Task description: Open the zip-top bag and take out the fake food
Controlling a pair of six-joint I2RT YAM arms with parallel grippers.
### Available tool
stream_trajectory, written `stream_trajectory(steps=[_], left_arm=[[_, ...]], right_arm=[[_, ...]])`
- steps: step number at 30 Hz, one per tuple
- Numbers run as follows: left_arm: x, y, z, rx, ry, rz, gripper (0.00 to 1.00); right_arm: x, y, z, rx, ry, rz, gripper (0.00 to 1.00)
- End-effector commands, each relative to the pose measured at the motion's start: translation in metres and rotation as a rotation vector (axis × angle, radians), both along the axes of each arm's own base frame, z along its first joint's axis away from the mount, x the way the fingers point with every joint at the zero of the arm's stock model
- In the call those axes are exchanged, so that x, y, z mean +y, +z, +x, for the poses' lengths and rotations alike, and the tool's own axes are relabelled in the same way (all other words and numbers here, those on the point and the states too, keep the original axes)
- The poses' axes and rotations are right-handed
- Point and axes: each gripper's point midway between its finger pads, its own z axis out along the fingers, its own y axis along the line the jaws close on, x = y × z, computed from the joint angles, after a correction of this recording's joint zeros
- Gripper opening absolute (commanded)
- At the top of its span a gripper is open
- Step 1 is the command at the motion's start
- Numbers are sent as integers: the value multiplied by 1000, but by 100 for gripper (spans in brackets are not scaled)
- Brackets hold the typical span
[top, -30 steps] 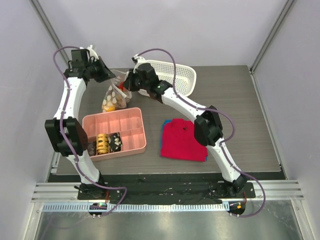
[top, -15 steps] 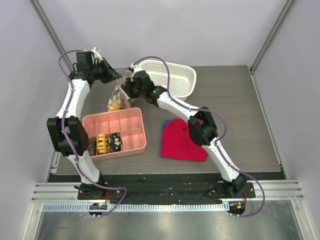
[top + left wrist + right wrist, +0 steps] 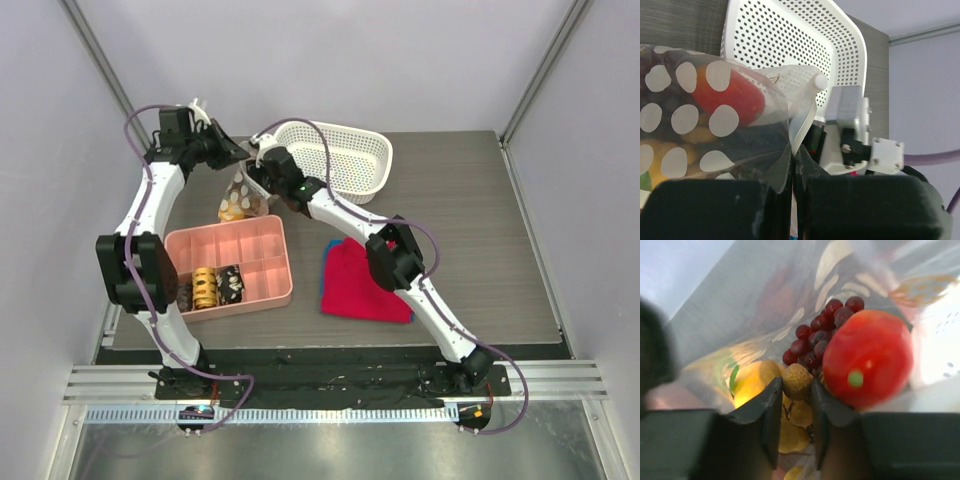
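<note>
The zip-top bag hangs at the back left, clear with white dots. My left gripper is shut on the bag's upper edge and holds it up. My right gripper reaches into the bag's mouth. Its jaws stand partly open, with a ball of the tan-brown cluster between the tips. Beside that lie more fake food: a red piece, a dark red cluster and an orange-yellow fruit.
A white mesh basket stands just right of the bag, behind my right wrist. A pink compartment tray with a yellow coil and dark blocks lies in front of the bag. A red cloth lies mid-table.
My right gripper has pushed down into the bag's mouth and its jaws have opened. My left gripper has shifted slightly right, still holding the bag's edge.
</note>
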Motion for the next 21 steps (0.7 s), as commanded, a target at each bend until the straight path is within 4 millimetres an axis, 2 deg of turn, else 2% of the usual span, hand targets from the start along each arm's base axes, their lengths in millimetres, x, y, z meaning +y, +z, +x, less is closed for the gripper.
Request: stream_trajectory(steps=[1,2,3,4,5,6,9,11,12,14,16,20,21], left_arm=[[-15,36,-5,-119,-27,-31,0],[-16,37,-5,-121,-34,-33,0],[-16,38,-4,-125,-32,-32,0],[-15,39,-2,-122,-17,-30,0],[-11,33,-4,-83,3,-24,0],[-9,36,1,-80,20,-13,0],[7,19,4,9,87,21,0],[14,19,7,24,124,39,0],[31,11,7,60,163,57,0],[38,4,7,76,179,73,0],[50,0,8,79,198,61,0],[59,-12,10,112,180,11,0],[61,-13,10,122,179,0,0]], right_arm=[[10,5,1,-99,18,19,27],[4,1,2,-97,-7,-1,16],[1,-2,5,-113,-30,3,12],[-5,16,9,-162,-58,1,10],[-6,21,9,-182,-53,-1,1],[-5,33,10,-208,-53,18,1],[-4,70,12,-269,-48,62,1],[-4,94,9,-296,-39,91,1],[-5,102,9,-308,-43,104,1],[-5,125,4,-327,-13,145,1],[-5,134,2,-315,-4,200,1],[-4,159,-2,-331,29,288,1],[-3,175,-3,-354,38,317,1]])
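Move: A small brown fake-food ball sits right at the right hand's parted fingertips inside the bag, barely 1 cm ahead, 1 cm to the left and 1 cm below. The tomato lies about 5 cm ahead and 1 cm to the right, 2 cm lower; the white basket's middle is roughly 19 cm right and 5 cm ahead. From the left hand, pinching the bag's rim, the ball is some 12 cm down, about 3 cm back and 1 cm to the right. Down about 3 cm deeper into the bag, the right hand shuts its fingers on the brown ball, then climbs nearly 8 cm towards the mouth with the ball pinched at the tips, the fingers tilting up some 10 degrees. The left hand keeps its pinch on the rim, drifts slightly right, then swings about 6 cm left, turning counter-clockwise. ##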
